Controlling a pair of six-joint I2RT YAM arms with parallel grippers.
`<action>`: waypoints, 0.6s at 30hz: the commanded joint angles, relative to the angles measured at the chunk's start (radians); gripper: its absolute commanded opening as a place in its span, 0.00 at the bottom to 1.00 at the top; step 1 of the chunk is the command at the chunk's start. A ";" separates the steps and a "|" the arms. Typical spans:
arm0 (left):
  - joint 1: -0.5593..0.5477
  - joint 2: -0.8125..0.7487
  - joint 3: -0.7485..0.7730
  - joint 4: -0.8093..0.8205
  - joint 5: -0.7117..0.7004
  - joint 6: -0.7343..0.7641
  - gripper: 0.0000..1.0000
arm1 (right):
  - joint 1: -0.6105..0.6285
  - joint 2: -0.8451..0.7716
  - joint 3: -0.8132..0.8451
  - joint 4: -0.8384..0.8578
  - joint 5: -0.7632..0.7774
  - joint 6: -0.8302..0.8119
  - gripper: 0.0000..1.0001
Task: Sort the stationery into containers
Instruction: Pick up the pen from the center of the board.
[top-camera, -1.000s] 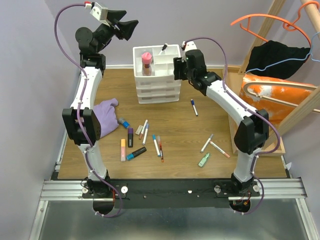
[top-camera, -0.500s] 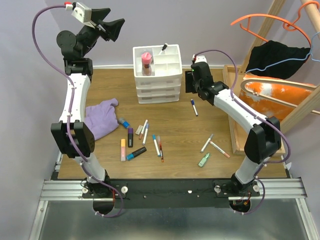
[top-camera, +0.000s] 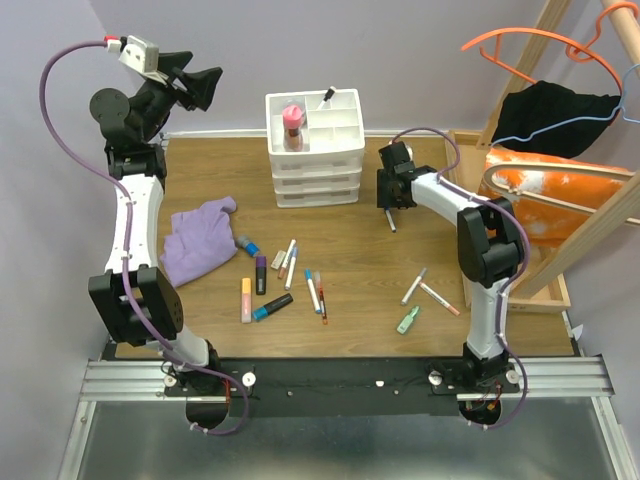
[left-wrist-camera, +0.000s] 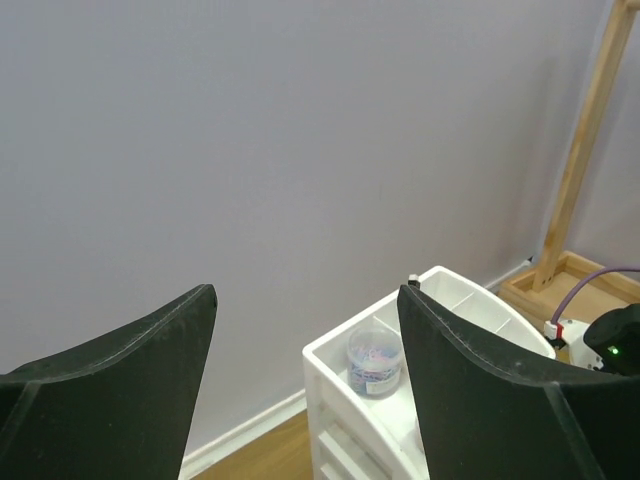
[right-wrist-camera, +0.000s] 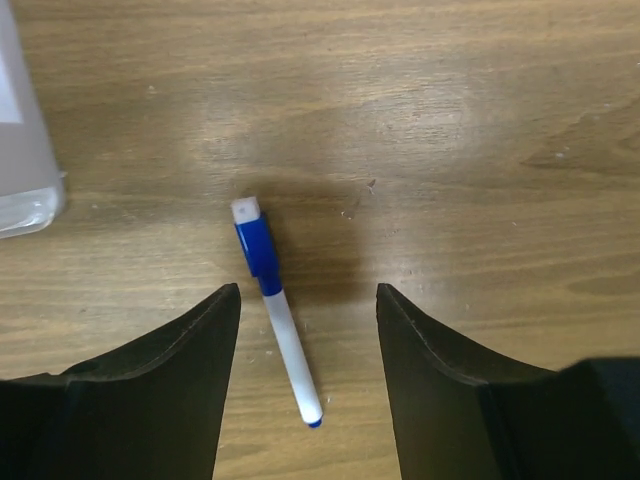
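Observation:
The white drawer organiser (top-camera: 313, 150) (left-wrist-camera: 440, 330) stands at the back of the table, with a black-tipped pen (top-camera: 326, 97) and a small jar (top-camera: 292, 125) (left-wrist-camera: 375, 360) in its top compartments. My right gripper (top-camera: 388, 205) (right-wrist-camera: 307, 292) is open and low over a white pen with a blue cap (right-wrist-camera: 275, 310) (top-camera: 390, 222), which lies flat between the fingers, nearer the left one. My left gripper (top-camera: 195, 85) (left-wrist-camera: 305, 295) is open and empty, raised high at the back left. Several pens and highlighters (top-camera: 288, 262) lie loose on the table, including a green one (top-camera: 407, 320).
A purple cloth (top-camera: 195, 240) lies on the left of the table. A wooden frame (top-camera: 520, 290) with an orange hanger (top-camera: 520, 50) and black cloth (top-camera: 555, 115) stands on the right. The back wall (left-wrist-camera: 300, 120) is close behind the organiser.
My right gripper has moved from beside the organiser's top down and right to the blue-capped pen. The left arm has swung further left, gripper still raised.

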 joint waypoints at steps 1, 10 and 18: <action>0.018 -0.054 -0.033 -0.017 0.014 0.026 0.82 | -0.017 0.049 0.046 0.018 -0.073 -0.017 0.63; 0.020 -0.026 -0.046 0.003 0.011 -0.003 0.82 | -0.029 0.149 0.155 0.045 -0.119 -0.050 0.56; 0.023 -0.012 -0.033 0.000 0.009 -0.003 0.82 | -0.037 0.184 0.184 0.001 -0.123 -0.027 0.43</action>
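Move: The pen lies almost straight under the right hand, its middle about 1 cm ahead, 1 cm left and some 4 cm below, with the blue cap end pointing forward and a little left. The white drawer unit stands roughly 14 cm ahead and 19 cm left of this hand, and a second pen lies about 17 cm back and 3 cm right. From the raised left hand the pen is about 38 cm right, level in reach, and some 49 cm down. The right hand first settles a little over the pen, then glides forward about 4 cm and some 2 cm left along the pen towards its blue cap end, sinking about 2 cm in all. On the way the open fingers narrow by about a third without shutting, so that their tips come close on either side of the white-tipped cap end; no touch can be made out. ##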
